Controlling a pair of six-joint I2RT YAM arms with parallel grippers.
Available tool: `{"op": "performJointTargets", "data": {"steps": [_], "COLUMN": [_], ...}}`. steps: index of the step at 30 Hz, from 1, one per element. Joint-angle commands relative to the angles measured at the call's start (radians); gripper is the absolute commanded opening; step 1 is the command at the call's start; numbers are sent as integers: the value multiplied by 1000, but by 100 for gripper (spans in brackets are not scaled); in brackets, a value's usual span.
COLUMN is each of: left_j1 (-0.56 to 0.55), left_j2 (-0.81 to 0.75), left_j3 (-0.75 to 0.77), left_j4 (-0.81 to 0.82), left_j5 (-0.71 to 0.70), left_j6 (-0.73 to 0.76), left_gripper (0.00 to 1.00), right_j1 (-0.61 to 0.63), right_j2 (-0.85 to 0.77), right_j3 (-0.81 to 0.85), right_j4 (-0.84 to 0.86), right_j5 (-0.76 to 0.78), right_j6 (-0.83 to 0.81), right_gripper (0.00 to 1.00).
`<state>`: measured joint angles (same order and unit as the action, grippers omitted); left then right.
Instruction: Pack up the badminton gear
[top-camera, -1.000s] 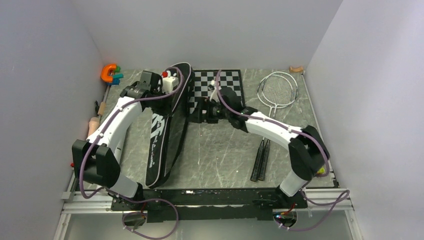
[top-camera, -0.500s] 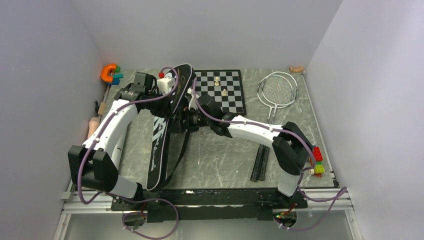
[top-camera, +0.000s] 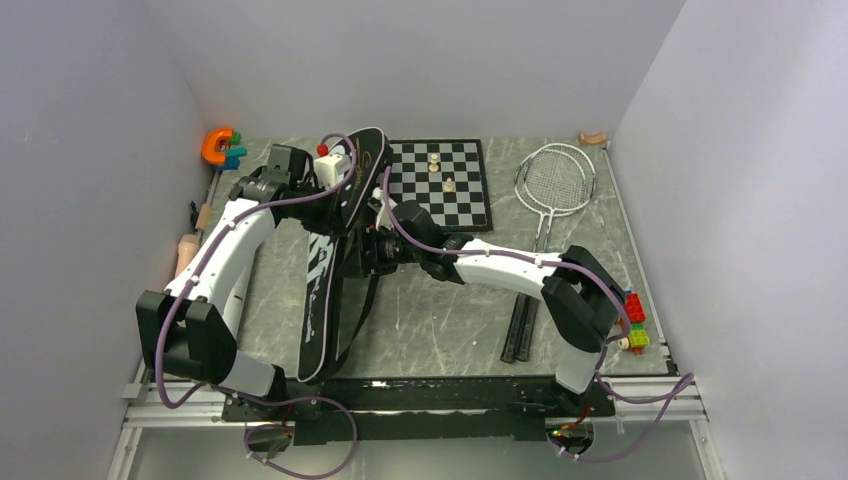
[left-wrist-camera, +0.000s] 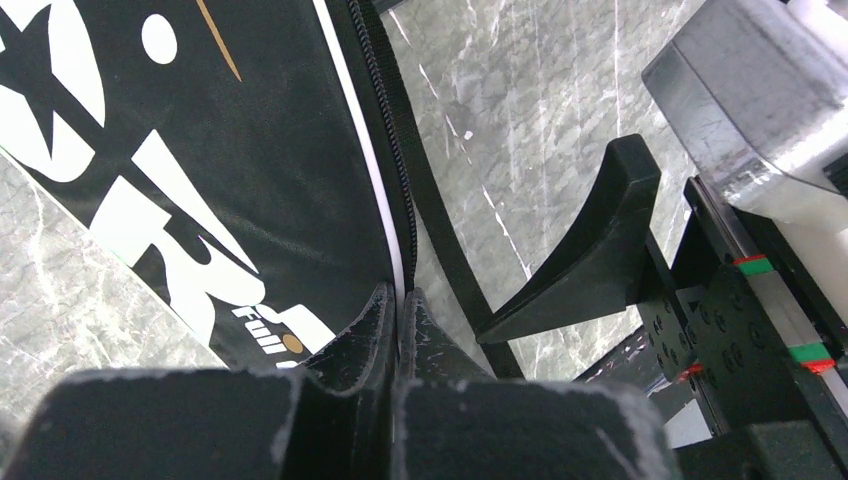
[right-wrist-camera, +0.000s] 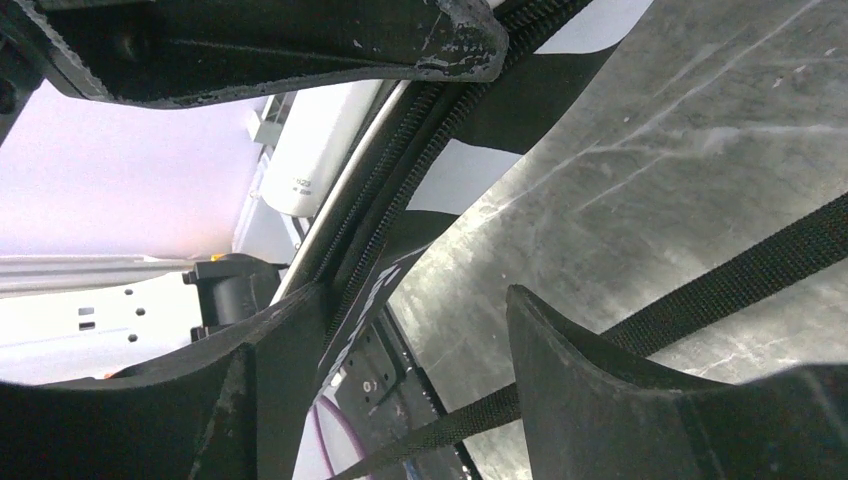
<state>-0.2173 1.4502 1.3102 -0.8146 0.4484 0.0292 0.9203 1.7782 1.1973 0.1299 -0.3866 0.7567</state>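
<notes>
The black bag (top-camera: 318, 300) lettered in white lies lengthwise at the left. My left gripper (top-camera: 347, 190) is shut on its zipper edge near the wide end and holds that edge up. In the left wrist view the fingertips (left-wrist-camera: 400, 300) pinch the white-piped rim of the bag (left-wrist-camera: 200, 150). My right gripper (top-camera: 363, 252) is open at the bag's right edge. In the right wrist view the zipper edge (right-wrist-camera: 400, 130) runs beside its left finger (right-wrist-camera: 270, 350), and the bag's strap (right-wrist-camera: 700, 290) passes behind its right finger. Two silver-headed rackets (top-camera: 555, 178) lie at the back right.
A chessboard (top-camera: 462, 200) with two small white pieces (top-camera: 434, 160) lies behind the right gripper. Coloured bricks (top-camera: 634, 315) sit at the right edge. An orange toy (top-camera: 218, 145) and a wooden rod (top-camera: 205, 212) lie along the left wall. Walls close in on three sides.
My right arm has swung left from the chessboard to the bag's right edge, its jaws narrowing a little. The left gripper has kept its hold and shifted the bag slightly.
</notes>
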Motion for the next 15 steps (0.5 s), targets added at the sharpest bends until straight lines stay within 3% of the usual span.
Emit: {"op": "performJointTargets", "data": {"steps": [1,9,15], "left_j1": [2,2,5], "left_j2": [-22,-22,-16], "left_j3": [38,52,54], "left_j4": [32,31,32], "left_j5": [58,85,118], "left_j6": [-21,-54,-69], "left_gripper": [0,0,0], "right_j1": [8,43,66], "right_j2": [-41,17,48], "right_j3": [-1,101,161], "right_j4": [44,-32,-120], "right_j5": [1,118,292], "right_j6": [4,-21,-17], "right_gripper": [69,57,40]}}
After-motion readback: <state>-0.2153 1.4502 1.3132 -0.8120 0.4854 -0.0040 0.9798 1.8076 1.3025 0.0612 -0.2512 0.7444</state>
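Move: From the right hand, open and pointing left, the stretch of the bag's raised zip edge that it goes for lies about 3 cm to the left, 1 cm ahead and 1 cm above. The chessboard is some 22 cm ahead, 19 cm to the right and 16 cm below; the loose strap runs roughly 9 cm back, 1 cm left and 13 cm below. For the left hand, already gripping the edge, that stretch is about 8 cm back, straight behind, 2 cm lower. Reaching left for the bag's zip edge, the right hand starts slowly, then speeds up, going about 2 cm left and a little over 1 cm up while its fingers close from wide to about half open around the edge; a firm pinch can't be seen yet. The left hand keeps its shut grip on the same edge, barely shifting. ##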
